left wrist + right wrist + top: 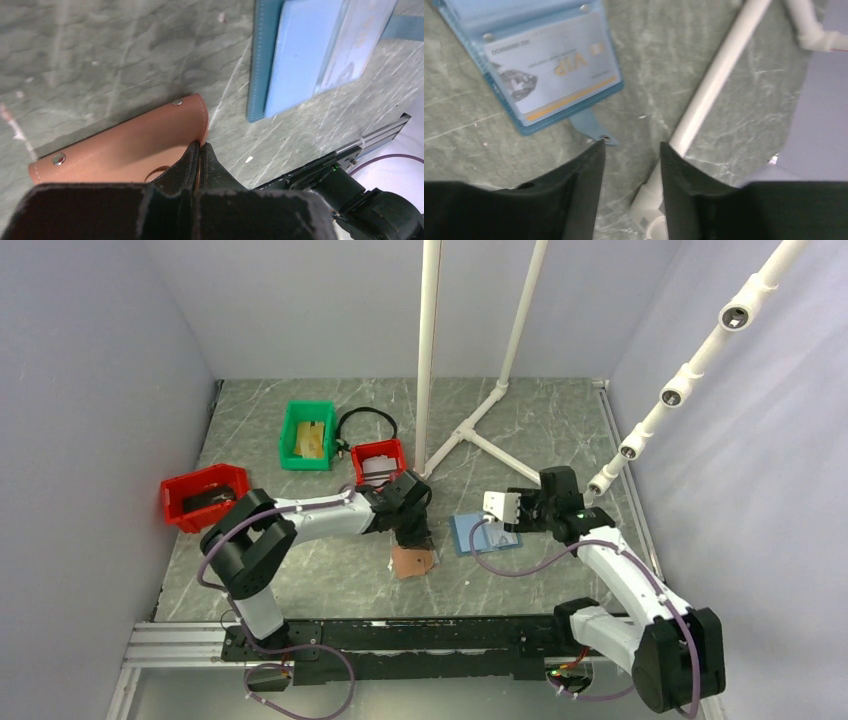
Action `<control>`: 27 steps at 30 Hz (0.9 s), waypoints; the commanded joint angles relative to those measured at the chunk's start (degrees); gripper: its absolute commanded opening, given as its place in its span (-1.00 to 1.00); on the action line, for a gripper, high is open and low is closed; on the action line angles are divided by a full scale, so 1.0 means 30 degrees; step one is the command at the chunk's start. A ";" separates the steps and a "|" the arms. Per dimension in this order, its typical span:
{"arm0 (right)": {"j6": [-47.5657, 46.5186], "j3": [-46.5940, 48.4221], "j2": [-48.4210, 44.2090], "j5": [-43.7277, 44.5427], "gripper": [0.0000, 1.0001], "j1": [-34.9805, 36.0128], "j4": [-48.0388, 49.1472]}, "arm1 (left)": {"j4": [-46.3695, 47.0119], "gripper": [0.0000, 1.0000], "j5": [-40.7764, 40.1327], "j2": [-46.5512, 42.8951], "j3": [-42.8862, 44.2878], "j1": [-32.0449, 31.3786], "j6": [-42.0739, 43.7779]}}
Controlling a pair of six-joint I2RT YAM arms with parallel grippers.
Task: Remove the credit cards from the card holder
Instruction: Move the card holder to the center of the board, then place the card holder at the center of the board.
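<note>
The brown card holder lies closed on the grey marbled table in front of the left arm. In the left wrist view its brown flap shows two metal snaps. My left gripper is shut on the flap's right edge; from above it sits just over the holder. The credit cards are hidden. My right gripper hangs open over bare table with nothing between its fingers, and from above it is right of the brown holder.
An all-blue bifold holder lies open with a pale VIP card in its sleeve, its snap tab beside my right gripper; it also shows in the top view. A white pipe stand, a green bin and two red bins stand behind.
</note>
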 commanded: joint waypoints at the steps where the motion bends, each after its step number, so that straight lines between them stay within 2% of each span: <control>1: 0.2565 0.2782 -0.1401 -0.2110 0.11 -0.0037 -0.1810 | 0.1510 -1.00 0.0312 0.0987 0.0975 -0.0380 -0.0660; 3: 0.2792 0.4127 -0.1572 -0.4626 0.32 -0.0044 -0.4591 | 0.1562 -1.00 0.0238 0.1341 0.1097 -0.0436 -0.0719; 4: 0.2558 0.4687 -0.1561 -0.6790 0.39 -0.0038 -0.6132 | 0.1595 -1.00 0.0183 0.1469 0.1101 -0.0466 -0.0752; 8: -0.1924 0.5025 -0.1701 -1.4284 0.54 -0.0023 -1.1423 | 0.1948 -1.00 0.0376 0.2146 0.1055 -0.0475 -0.0859; 11: -0.2493 0.4017 -0.1484 -1.6990 0.61 0.0223 -1.1151 | 0.1570 -1.00 0.0522 0.2485 0.1415 -0.0499 -0.0278; 12: -0.2090 0.3790 -0.1290 -1.6976 0.61 0.0652 -1.0622 | 0.1295 -0.99 0.0488 0.2494 0.1572 -0.0481 0.0083; 13: -0.1516 0.3597 -0.1109 -1.6590 0.61 0.1126 -0.9956 | 0.0917 -0.84 0.0467 0.2397 0.1790 -0.0494 0.0538; 16: -0.0104 0.3192 -0.0887 -1.5286 0.60 0.2368 -0.8588 | -0.0737 -0.18 -0.0064 0.1695 0.2400 -0.0499 0.2108; 18: 0.0677 0.2965 -0.0999 -1.4943 0.60 0.2792 -0.8045 | -0.1209 0.10 -0.0574 0.0671 0.2278 -0.0511 0.2974; 22: 0.1024 0.2827 -0.0714 -1.4784 0.58 0.3049 -0.8003 | -0.1560 0.38 -0.1090 -0.2101 0.0924 -0.0535 0.4796; 27: 0.1515 0.2802 -0.0327 -1.4486 0.55 0.3596 -0.7797 | -0.1505 0.54 -0.1983 -0.4635 -0.1355 -0.0514 0.9045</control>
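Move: Against the right part of the brown card holder, the left hand's shut tips have its middle about 4 cm to their left, 2 cm back and 1 cm below. The blue holder is some 10 cm right and 3 cm ahead of that hand; the small red box 17 cm ahead and 10 cm left. From the right hand, brown lies about 25 cm left, 13 cm back and 5 cm down; blue 11 cm left, 8 cm back. Dragging the brown card holder by its right part, the left hand goes on about 3 cm right towards the blue holder, then spreads its shut fingers wide, comes free and rises some 4 cm while swinging back left above it. The right hand opens wider, climbs, then sweeps back and left about 14 and 12 cm over the table towards the brown holder, turning counter-clockwise and sinking partway. ##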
